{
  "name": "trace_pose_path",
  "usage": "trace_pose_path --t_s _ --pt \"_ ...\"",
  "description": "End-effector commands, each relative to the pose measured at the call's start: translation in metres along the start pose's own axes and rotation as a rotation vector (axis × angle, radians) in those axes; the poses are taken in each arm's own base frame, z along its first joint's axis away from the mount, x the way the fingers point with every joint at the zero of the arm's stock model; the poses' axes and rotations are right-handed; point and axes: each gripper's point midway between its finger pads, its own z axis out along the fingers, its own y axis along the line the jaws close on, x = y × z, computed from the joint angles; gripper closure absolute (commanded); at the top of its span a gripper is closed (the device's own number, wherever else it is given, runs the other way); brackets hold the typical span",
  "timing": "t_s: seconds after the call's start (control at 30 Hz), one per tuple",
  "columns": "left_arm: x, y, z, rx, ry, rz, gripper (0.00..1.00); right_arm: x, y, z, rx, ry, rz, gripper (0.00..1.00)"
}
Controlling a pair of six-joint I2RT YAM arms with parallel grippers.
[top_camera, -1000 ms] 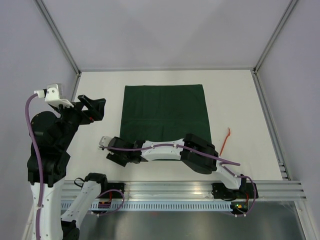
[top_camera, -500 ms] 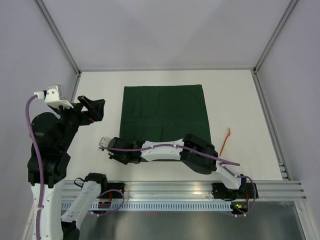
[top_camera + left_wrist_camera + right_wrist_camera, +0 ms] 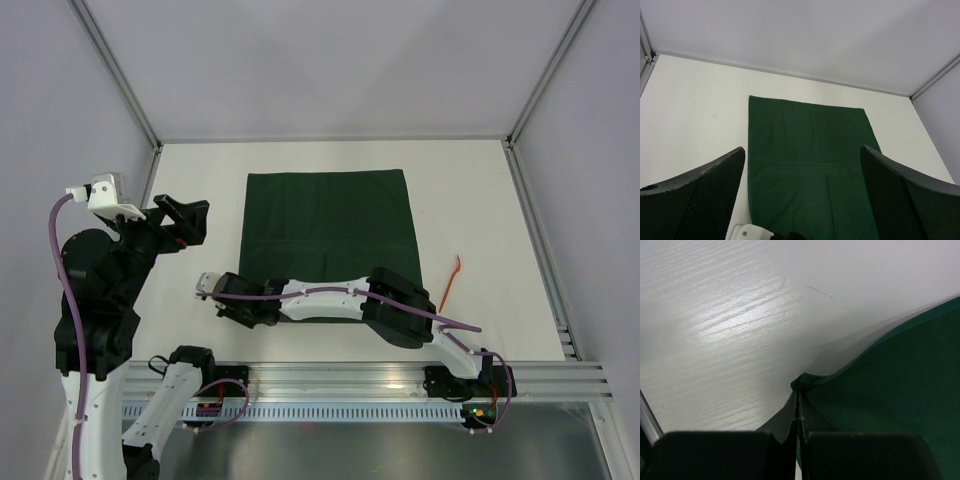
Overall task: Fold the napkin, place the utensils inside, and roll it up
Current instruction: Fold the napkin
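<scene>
The dark green napkin (image 3: 330,230) lies flat in the middle of the white table, its near edge under my right arm. My right gripper (image 3: 243,306) reaches across to the napkin's near left corner and is shut on it; in the right wrist view the pinched corner (image 3: 805,380) bunches up at the closed fingertips (image 3: 798,395). My left gripper (image 3: 185,222) hovers open to the left of the napkin, holding nothing; its wide-apart fingers (image 3: 700,195) frame the napkin (image 3: 810,165). A thin orange-red utensil (image 3: 451,282) lies on the table right of the napkin.
A metal rail (image 3: 360,378) runs along the table's near edge. Grey walls with aluminium posts (image 3: 115,75) close in the back and sides. The right arm's links (image 3: 390,305) lie across the napkin's near edge.
My right gripper has shut on the napkin's near left corner. The left gripper has barely shifted. The utensil has not moved.
</scene>
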Motion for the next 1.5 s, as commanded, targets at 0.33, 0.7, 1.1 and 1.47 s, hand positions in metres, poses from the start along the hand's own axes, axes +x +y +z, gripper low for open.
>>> trace_pose_path --t_s 0.33,0.7,1.1,1.47 --pt "0.001 0.005 -0.003 -0.012 0.0 0.057 0.0 -0.055 0.004 -0.035 -0.022 -0.088 0.01 1.0" --pt "-0.008 -0.003 -0.002 0.023 -0.021 0.047 0.0 -0.047 -0.045 -0.062 0.049 -0.095 0.057 1.0" --pt "-0.009 -0.01 0.021 0.054 -0.016 0.016 0.0 -0.037 -0.164 -0.1 0.158 -0.12 0.162 1.0" --pt "0.017 -0.007 0.072 0.065 0.088 0.006 0.0 -0.01 -0.268 -0.12 0.306 -0.126 0.218 1.0"
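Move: The right hand already has the napkin's near left corner pinched just above the table. The napkin's far right corner lies about 41 cm ahead and 41 cm to its right, the far left corner some 41 cm straight ahead, the napkin's middle about 20 cm ahead and 20 cm right, and the red utensil roughly 9 cm ahead and 47 cm right, all 2 cm lower. From the left hand, the far right corner is about 37 cm ahead, 44 cm right and 40 cm below. Keeping its pinch on the near left corner, the right hand first lifts it 3 to 4 cm with a slight shift left, then swings it forward and to the right over the napkin, about 20 cm forward and 14 cm right, towards the far right corner while rising to some 10 cm and turning about 20 degrees clockwise. The left hand, empty and wide open, stays put until late, then eases about 5 cm forward and begins to sink. ##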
